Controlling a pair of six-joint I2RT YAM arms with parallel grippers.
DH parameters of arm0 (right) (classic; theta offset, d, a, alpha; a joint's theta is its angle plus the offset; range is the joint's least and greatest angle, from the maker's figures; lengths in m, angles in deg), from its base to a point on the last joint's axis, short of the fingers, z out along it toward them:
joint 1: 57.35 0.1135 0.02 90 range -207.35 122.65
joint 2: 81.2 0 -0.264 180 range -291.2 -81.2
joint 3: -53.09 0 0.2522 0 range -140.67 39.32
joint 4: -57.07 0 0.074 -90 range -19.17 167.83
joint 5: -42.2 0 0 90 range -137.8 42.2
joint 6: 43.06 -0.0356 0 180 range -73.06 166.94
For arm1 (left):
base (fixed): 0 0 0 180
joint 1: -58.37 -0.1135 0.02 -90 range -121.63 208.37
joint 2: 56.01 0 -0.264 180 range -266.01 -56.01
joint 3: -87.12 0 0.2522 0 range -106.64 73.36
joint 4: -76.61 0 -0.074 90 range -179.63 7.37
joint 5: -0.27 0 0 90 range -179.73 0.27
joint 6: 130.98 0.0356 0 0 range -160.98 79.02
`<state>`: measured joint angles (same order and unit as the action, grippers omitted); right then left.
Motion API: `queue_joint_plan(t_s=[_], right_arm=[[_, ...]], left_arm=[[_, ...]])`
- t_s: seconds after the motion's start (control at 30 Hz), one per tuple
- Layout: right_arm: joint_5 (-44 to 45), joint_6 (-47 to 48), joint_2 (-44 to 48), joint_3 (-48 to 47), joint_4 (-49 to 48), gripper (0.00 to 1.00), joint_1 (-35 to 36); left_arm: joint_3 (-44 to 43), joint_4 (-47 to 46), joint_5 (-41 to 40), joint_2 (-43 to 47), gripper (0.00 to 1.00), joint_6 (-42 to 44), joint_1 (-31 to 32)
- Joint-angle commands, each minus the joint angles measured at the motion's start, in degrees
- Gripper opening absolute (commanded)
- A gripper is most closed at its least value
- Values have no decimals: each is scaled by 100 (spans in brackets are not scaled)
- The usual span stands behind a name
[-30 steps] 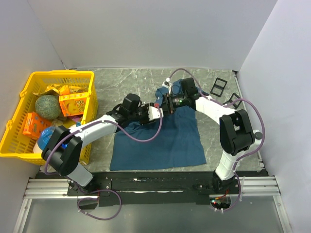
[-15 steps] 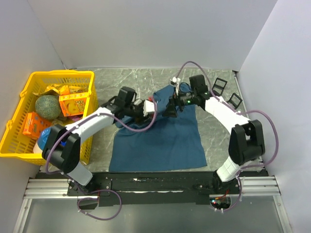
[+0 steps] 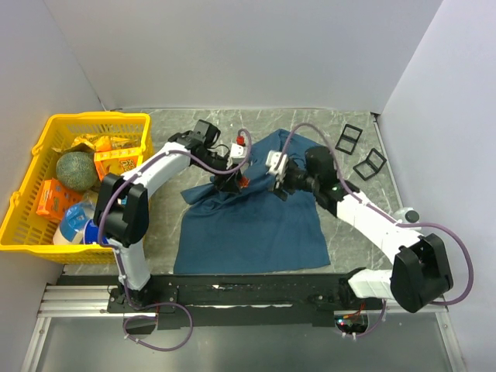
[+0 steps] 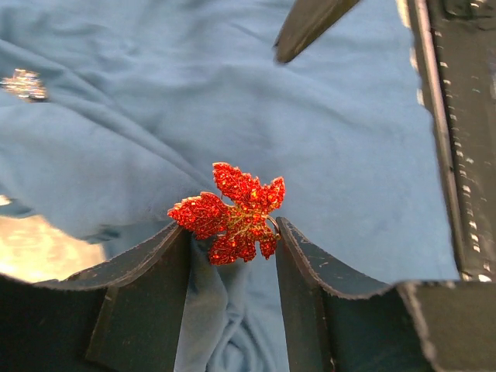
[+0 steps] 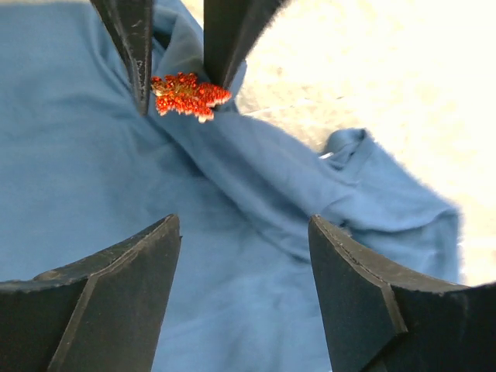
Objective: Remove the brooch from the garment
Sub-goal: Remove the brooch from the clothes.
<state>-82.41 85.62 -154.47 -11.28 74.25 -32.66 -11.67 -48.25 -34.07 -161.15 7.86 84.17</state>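
The garment (image 3: 256, 225) is a dark teal-blue T-shirt spread on the table, bunched up at its upper left. The brooch (image 4: 232, 213), a glittering red leaf, sits on a raised fold of the cloth. My left gripper (image 4: 231, 232) is shut on the brooch, one fingertip touching each side, with the fold running down between the jaws. From above, the brooch (image 3: 242, 182) shows as a red speck at my left gripper (image 3: 236, 178). My right gripper (image 5: 244, 225) hovers open over the shirt just to the right, with nothing between its fingers. It looks at the brooch (image 5: 186, 94).
A yellow basket (image 3: 46, 132) with a melon and snack packs stands at the left. Two black square frames (image 3: 349, 139) lie at the back right. A small silvery sparkling piece (image 4: 23, 84) lies on the cloth beyond the brooch.
My right gripper has opened and drawn back to the right and nearer, away from the brooch. The left arm swung its elbow toward the back while its jaws stayed on the brooch.
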Motion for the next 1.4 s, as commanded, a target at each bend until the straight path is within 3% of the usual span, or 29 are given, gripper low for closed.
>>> queue_joint_plan(t_s=[0.0, 0.3, 0.67, 0.9, 1.37], right_arm=[[1130, 922, 173, 183, -886, 72, 484], [1536, 1528, 121, 297, -923, 65, 1160], [1167, 1775, 226, 78, 255, 49, 1574], [1422, 1723, 103, 51, 89, 40, 1882], [2019, 1678, -222, -28, -552, 37, 2128]], left_arm=[[-531, 1387, 613, -252, 50, 811, 21], [-1243, 2751, 815, -788, 51, 1602, 13], [-1525, 2892, 771, -1043, 50, 1347, 13], [-1639, 3094, 832, -1140, 50, 1418, 13], [-1771, 3280, 859, -1333, 49, 1462, 13]])
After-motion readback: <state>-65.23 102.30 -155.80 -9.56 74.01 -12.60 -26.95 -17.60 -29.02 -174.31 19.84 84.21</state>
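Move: The red brooch is still held at the left hand's fingertips, with a fold of the garment hanging there. From the right hand's open fingers the brooch lies about 8 cm to the left, roughly level fore and aft, and some 2 cm lower. The middle of the spread garment lies about 11 cm back, 5 cm left and 14 cm below the right hand. Right hand reaches about 7 cm left, 5 back to the brooch, half closing, as left draws it back. ##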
